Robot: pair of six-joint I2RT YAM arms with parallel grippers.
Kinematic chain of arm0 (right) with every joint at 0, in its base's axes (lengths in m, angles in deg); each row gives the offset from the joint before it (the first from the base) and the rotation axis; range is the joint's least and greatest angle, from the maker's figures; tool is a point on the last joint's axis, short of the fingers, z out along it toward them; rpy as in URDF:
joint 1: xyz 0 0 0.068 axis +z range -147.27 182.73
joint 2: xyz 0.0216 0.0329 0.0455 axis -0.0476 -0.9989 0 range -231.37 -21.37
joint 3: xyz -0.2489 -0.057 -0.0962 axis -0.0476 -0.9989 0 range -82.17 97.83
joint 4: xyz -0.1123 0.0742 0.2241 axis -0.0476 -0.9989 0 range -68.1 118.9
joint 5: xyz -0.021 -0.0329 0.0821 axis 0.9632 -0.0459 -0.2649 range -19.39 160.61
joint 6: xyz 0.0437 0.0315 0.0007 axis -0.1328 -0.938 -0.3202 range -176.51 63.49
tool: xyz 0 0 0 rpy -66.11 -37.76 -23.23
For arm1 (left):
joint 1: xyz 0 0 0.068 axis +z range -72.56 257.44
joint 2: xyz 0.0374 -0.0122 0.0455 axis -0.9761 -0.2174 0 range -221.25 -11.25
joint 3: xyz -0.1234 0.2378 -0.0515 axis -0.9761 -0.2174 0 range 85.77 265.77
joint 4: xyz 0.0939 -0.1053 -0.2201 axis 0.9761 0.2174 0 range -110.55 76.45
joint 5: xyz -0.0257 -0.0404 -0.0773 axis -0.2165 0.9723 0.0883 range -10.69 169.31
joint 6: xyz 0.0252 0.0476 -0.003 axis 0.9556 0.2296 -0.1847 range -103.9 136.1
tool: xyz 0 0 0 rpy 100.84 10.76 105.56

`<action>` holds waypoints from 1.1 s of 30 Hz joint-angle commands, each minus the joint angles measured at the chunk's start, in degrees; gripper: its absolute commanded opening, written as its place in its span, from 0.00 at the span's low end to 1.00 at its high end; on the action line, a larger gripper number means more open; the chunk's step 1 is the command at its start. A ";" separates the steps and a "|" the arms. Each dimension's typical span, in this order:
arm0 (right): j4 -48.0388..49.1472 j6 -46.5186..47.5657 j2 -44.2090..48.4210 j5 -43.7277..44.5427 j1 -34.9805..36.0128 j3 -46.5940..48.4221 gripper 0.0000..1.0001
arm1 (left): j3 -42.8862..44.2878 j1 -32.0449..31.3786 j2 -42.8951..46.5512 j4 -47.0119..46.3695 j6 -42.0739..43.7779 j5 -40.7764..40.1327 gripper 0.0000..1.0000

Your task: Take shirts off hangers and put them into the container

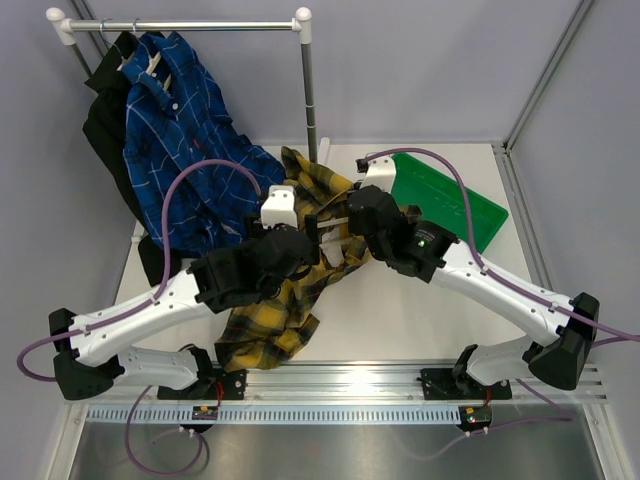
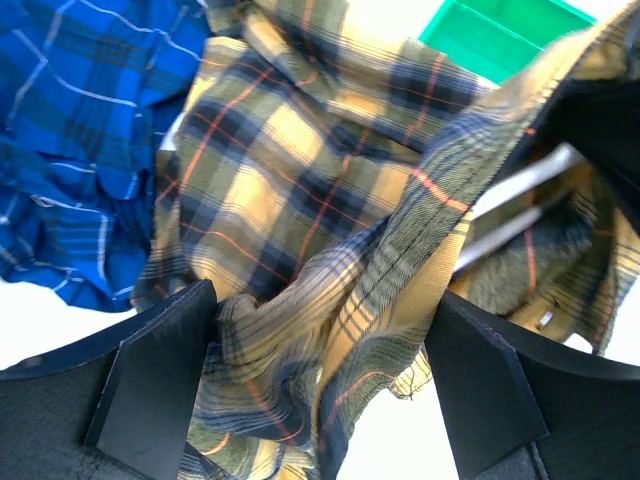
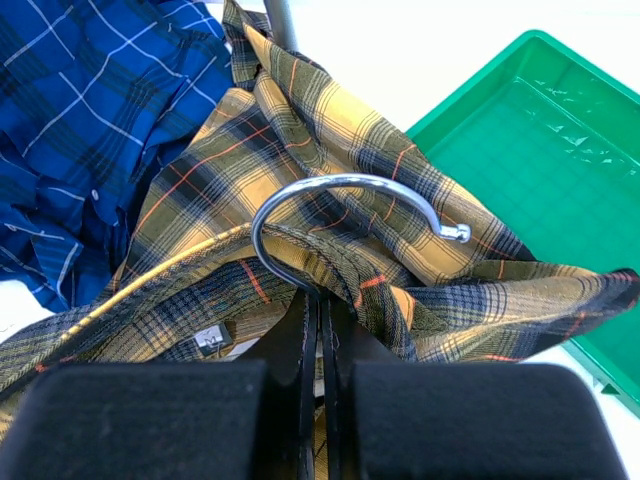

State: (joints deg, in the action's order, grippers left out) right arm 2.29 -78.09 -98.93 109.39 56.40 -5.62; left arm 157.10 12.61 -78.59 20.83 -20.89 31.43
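The yellow-and-grey plaid shirt hangs between my two grippers, still draped over its hanger, whose pale bars run inside the cloth. My right gripper is shut on the hanger just below its metal hook. My left gripper stands open with a bunched fold of the plaid shirt loose between its fingers. The blue checked shirt and the black shirt hang on the rail. The green container lies behind the right gripper, beyond the plaid cloth.
The white-capped metal rail crosses the back left, and its upright post stands just behind the plaid shirt. The blue shirt's lower part rests on the table beside the left gripper. Purple cables loop over both arms.
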 commanded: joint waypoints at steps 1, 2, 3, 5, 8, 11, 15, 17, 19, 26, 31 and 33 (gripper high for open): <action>0.51 -2.50 0.66 4.63 0.03 3.16 0.00 | 1.88 -0.20 0.53 0.36 -2.73 -6.87 0.86; 0.33 -2.85 0.66 4.72 0.03 3.25 0.00 | 1.71 -0.11 0.45 0.54 -2.82 -7.31 0.86; -0.10 -2.94 0.66 4.98 -0.06 3.42 0.00 | 1.62 -0.03 0.45 0.71 -2.91 -8.19 0.86; -0.55 -3.46 1.00 5.33 0.03 3.34 0.00 | 1.27 0.85 0.62 1.42 -3.17 -8.46 0.85; -1.42 -4.34 1.71 6.13 0.03 3.16 0.00 | -0.13 2.34 1.50 1.15 -3.17 -9.34 0.81; -2.22 -5.31 2.24 6.57 0.03 3.07 0.00 | -0.93 3.14 2.20 0.63 -2.82 -10.04 0.79; -3.79 -6.45 2.24 7.00 0.03 3.34 0.00 | -0.93 4.28 2.29 0.71 -1.94 -11.18 0.79; -4.32 -7.24 2.15 7.18 0.03 3.43 0.00 | -1.10 5.42 2.47 0.71 -1.42 -11.45 0.78; -4.94 -7.77 2.32 7.53 0.03 3.25 0.00 | -1.81 6.83 2.82 -0.16 -0.80 -11.27 0.76; -6.26 -9.62 2.68 7.27 0.03 2.90 0.00 | -2.86 10.26 4.14 -1.92 1.83 -11.36 0.43; -6.61 -9.79 2.94 7.45 0.03 2.28 0.00 | -3.04 13.50 5.45 -3.58 3.94 -9.61 0.01; -5.82 -9.44 3.64 7.10 0.03 1.41 0.00 | -3.83 15.26 6.42 -4.21 5.08 -8.73 0.00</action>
State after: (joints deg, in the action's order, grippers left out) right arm -0.71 -87.91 -98.88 109.26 57.19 -4.98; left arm 154.19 23.77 -75.77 16.16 -18.44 29.75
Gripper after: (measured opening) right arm 0.025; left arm 0.022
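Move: A bunched edge of the yellow plaid shirt already runs between the left hand's open fingers, about 2 cm ahead of it, level sideways and 2 cm below. From the left hand the hanger bars lie some 8 cm right, 2 cm ahead, 6 cm down; the blue shirt's lower end is roughly 15 cm left, 5 cm ahead, 12 cm down. For the right hand, pinching the hanger by its hook, that edge lies about 12 cm left, 4 cm back, 4 cm below. With its fingers still wide, the left hand sweeps about 5 cm left and 4 cm forward, nearly level, away from the hanger and towards the blue shirt, turning some 10 degrees counter-clockwise, and in the latter part of the sweep it shuts fully and pinches the plaid shirt's edge, lifting barely a centimetre. The right hand keeps its pinch on the hanger at the hook and stays nearly in place, rolling slightly so that its left side rises. ##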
